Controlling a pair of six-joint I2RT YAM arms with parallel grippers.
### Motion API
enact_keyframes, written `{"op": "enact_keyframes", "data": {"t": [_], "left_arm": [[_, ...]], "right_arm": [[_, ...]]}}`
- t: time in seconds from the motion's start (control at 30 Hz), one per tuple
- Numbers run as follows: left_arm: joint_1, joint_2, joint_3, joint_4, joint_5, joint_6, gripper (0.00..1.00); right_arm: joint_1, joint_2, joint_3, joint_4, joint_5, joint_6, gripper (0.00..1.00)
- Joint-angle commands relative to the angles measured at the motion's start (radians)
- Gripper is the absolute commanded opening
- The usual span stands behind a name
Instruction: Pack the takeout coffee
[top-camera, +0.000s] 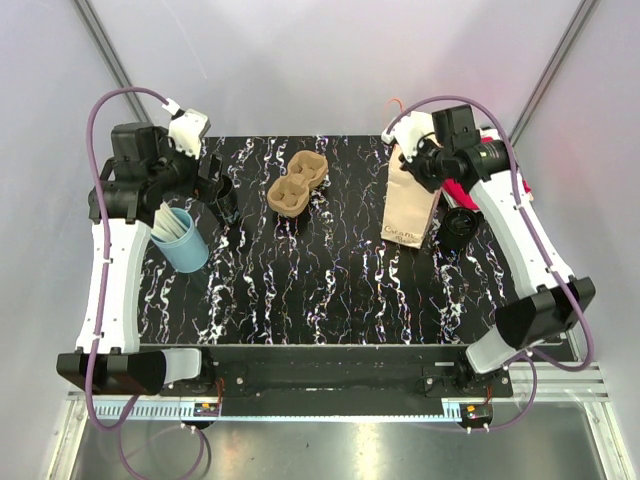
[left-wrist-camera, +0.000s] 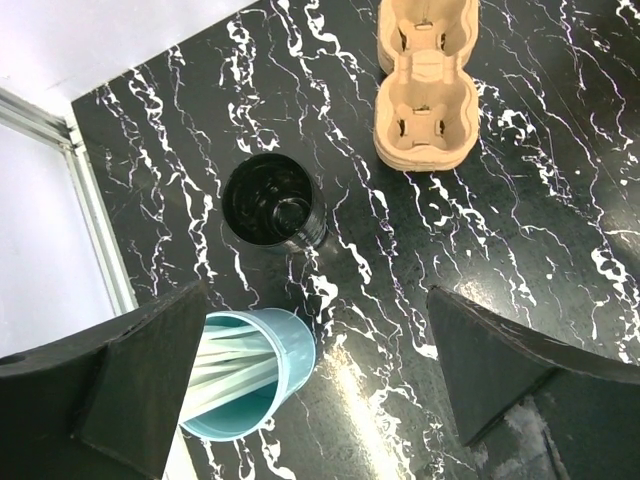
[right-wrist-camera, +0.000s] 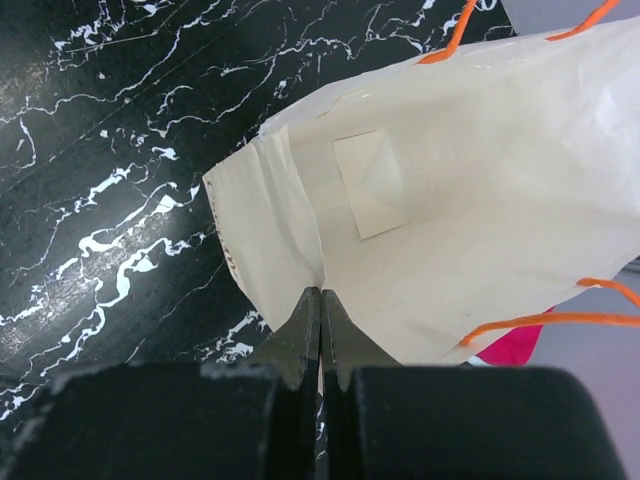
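Observation:
A brown paper bag with orange handles stands at the right of the table. My right gripper is shut on the fold of its rim, and the bag's pale inside shows beyond the tips. A cardboard cup carrier lies at the back middle, also seen in the left wrist view. A black cup stands in front of my left gripper, which hangs open above the table with nothing between its fingers.
A light blue cup with pale sticks in it lies by the left finger, also seen from above. Another black cup and something pink sit right of the bag. The table's left edge rail is close.

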Motion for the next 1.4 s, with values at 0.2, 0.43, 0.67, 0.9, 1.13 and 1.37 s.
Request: {"op": "enact_keyframes", "data": {"t": [0.2,0.43,0.67,0.9,1.13,1.37], "left_arm": [[0.001,-0.044,-0.014,0.06,0.054,-0.013,0.99],[0.001,-0.062,-0.024,0.06,0.049,-0.001,0.99],[0.001,-0.048,0.028,0.054,0.008,-0.021,0.99],[0.001,-0.067,0.04,0.032,-0.04,-0.012,0.99],[0.001,-0.099,-0.021,0.021,-0.114,-0.001,0.99],[0.001,-0.125,-0.112,0.02,-0.157,0.016,0.99]], "right_arm": [[-0.002,-0.11,0.03,-0.008,-0.005,-0.001,0.62],[-0.001,-0.101,0.214,-0.06,-0.091,0.037,0.83],[0.073,0.059,0.548,-0.043,-0.258,0.204,0.93],[0.148,0.368,0.809,-0.047,-0.254,0.278,0.93],[0.189,0.635,0.934,0.021,-0.283,0.322,0.92],[0.206,0.769,0.834,0.196,-0.264,0.335,0.89]]}}
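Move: The right hand is shut on the near rim of the paper bag, whose middle is about 5 cm ahead, 4 cm to its right and 12 cm below. Its next target, the cardboard cup holder, lies roughly 12 cm farther out, 28 cm left and 22 cm down. The stacked black cups are about 45 cm to the right hand's left, level with it fore and aft and 19 cm below. From the left hand the cup holder is some 15 cm ahead, 19 cm right and 28 cm down. The right fingers open wide and let go of the paper bag's rim as the hand eases back. The hand then climbs to nearly 20 cm, arcs left and forward, and comes down again towards the cup holder, ending about 20 cm left and 10 cm forward of its start, slightly lower. The wrist rolls some 25 degrees, turning the open fingers to point more to the left. The open left hand drifts about 3 cm back and left. ##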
